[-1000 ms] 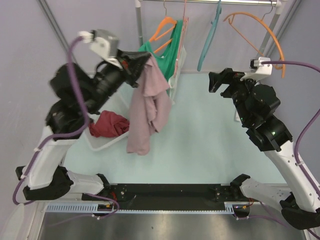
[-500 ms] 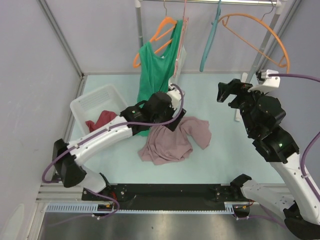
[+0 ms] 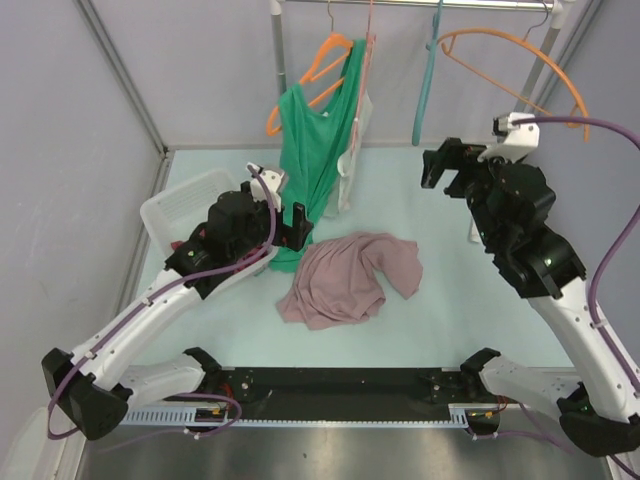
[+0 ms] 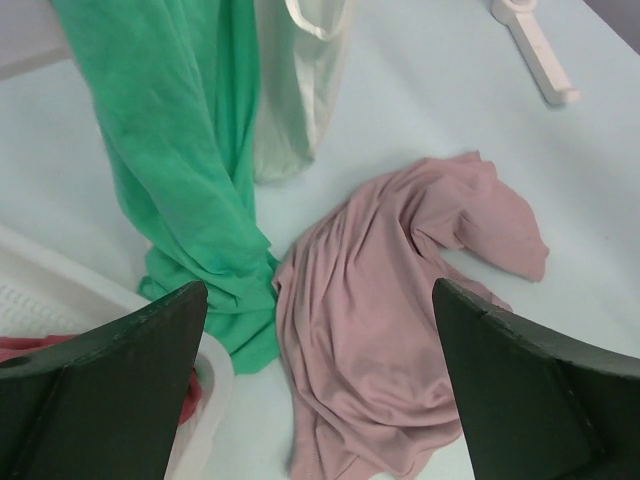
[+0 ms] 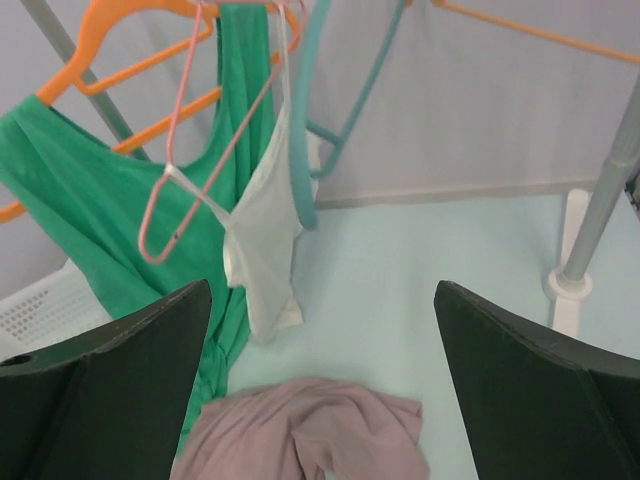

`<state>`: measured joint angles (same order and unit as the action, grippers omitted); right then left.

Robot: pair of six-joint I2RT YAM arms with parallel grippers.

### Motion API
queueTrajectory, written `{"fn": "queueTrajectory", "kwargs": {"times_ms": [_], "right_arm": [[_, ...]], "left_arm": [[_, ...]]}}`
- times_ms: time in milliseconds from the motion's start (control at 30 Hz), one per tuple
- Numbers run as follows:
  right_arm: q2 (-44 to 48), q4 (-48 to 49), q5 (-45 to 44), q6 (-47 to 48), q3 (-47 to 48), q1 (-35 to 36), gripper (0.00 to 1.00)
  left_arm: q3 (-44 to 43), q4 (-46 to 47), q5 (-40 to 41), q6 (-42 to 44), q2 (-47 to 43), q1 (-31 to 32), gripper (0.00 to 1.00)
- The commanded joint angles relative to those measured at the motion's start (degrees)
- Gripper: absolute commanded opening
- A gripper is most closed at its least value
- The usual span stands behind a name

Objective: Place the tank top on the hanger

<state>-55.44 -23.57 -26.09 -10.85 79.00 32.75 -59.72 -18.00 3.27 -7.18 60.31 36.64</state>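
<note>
The dusty pink tank top (image 3: pixel 345 280) lies crumpled on the table in the middle, nothing holding it. It also fills the left wrist view as a bunched heap (image 4: pixel 390 320) and shows at the bottom of the right wrist view (image 5: pixel 310 435). My left gripper (image 3: pixel 288 232) hovers open just left of it, jaws wide and empty (image 4: pixel 318 310). The teal hanger (image 3: pixel 425 75) hangs from the rail at the back, bare (image 5: pixel 310 120). My right gripper (image 3: pixel 445 168) is raised at the right, open and empty (image 5: pixel 320 300), facing the rail.
A long green tank top (image 3: pixel 310 150) on an orange hanger (image 3: pixel 325 60) hangs down to the table beside a small white top (image 5: pixel 265 250) on a thin pink hanger (image 5: pixel 180 190). A white basket (image 3: pixel 185 205) holds a dark red cloth (image 4: pixel 10 350). The rack pole (image 5: pixel 610 190) stands right.
The left gripper held the tank top in the air, lowered it to the table, let go and drew back to the left. The right arm barely moved.
</note>
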Motion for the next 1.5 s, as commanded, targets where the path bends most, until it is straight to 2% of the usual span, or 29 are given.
{"fn": "queueTrajectory", "kwargs": {"times_ms": [0,267,333,433,633,733,833,867,933,967,1067,1133,1167,1200,1467], "right_arm": [[-7.74,0.55,1.48,3.38,12.01,-0.15,1.00],[-32.58,-8.58,-1.86,7.77,39.89,-1.81,0.99],[-36.65,-10.26,-3.00,8.56,47.08,-2.86,0.99],[-42.19,-11.67,-5.71,10.23,52.81,-3.48,0.98],[-45.90,-11.50,-13.71,13.92,53.80,-3.75,0.97],[-45.11,-10.44,-14.08,14.54,50.82,-4.19,0.93],[-44.14,-9.74,-14.08,14.63,47.92,-4.54,0.78],[-43.88,-9.65,-13.91,14.72,47.39,-4.63,0.66],[-43.35,-9.65,-12.68,14.89,46.24,-5.24,0.53],[-43.26,-9.65,-12.33,15.07,45.98,-5.33,0.42],[-42.91,-10.00,-11.97,15.60,45.19,-6.12,0.21],[-42.38,-9.91,-11.62,15.69,44.40,-6.56,0.12],[-41.69,-9.57,-11.44,15.69,44.05,-6.65,0.03],[-41.59,-9.30,-10.92,15.69,43.78,-6.74,0.00],[-40.54,-7.28,-10.74,16.04,44.31,-7.44,0.00]], "left_arm": [[0.58,4.12,-4.76,-2.31,-0.02,-0.61,1.00],[0.48,3.06,-1.62,-2.58,-0.46,-0.70,0.99],[0.84,3.32,-0.63,-2.23,-1.16,-0.61,1.00],[1.36,4.11,-0.46,-2.22,-2.13,-0.61,0.99],[1.36,4.03,-0.89,-2.22,-2.04,-0.70,0.99],[1.28,4.02,-0.98,-2.22,-2.13,-0.70,0.99],[1.36,4.02,-0.98,-2.22,-1.78,-0.70,0.99],[1.36,4.11,-0.98,-2.31,-1.69,-0.70,0.99],[1.45,4.11,-1.24,-2.40,-1.52,-0.78,0.99],[1.54,4.03,-1.25,-2.49,-1.25,-0.70,1.00],[1.45,4.11,-1.33,-2.66,-1.08,-0.70,1.00],[1.45,4.02,-1.33,-2.75,-0.73,-0.70,0.99],[1.54,4.02,-1.33,-2.75,-0.81,-0.70,0.99],[1.54,4.02,-1.42,-2.75,-0.64,-0.70,0.99],[1.54,4.02,-1.95,-3.02,-0.11,-0.70,0.99]]}}
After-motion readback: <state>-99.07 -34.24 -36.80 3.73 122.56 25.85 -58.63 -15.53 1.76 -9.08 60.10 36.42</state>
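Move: Some 17 cm straight ahead of the right hand, a couple of centimetres to its left and above it, hangs the near arm of the blue hanger. The pink hanger is about as far out, 12 cm to the hand's left; the right orange hanger is 18 cm ahead and about 15 cm to its right, somewhat higher. From the left hand, the blue hanger's near arm lies about 18 cm ahead, 26 cm to the right and 18 cm above. Reaching forward about 17 cm to the blue hanger, the right hand arcs up some 7 cm and slightly left, then sinks and eases back right to its starting height and line. The wrist turns clockwise and rolls its left side down about 20 degrees, tipping a little downward. Once there, the wide-open fingers close and pinch the hanger's near arm. ##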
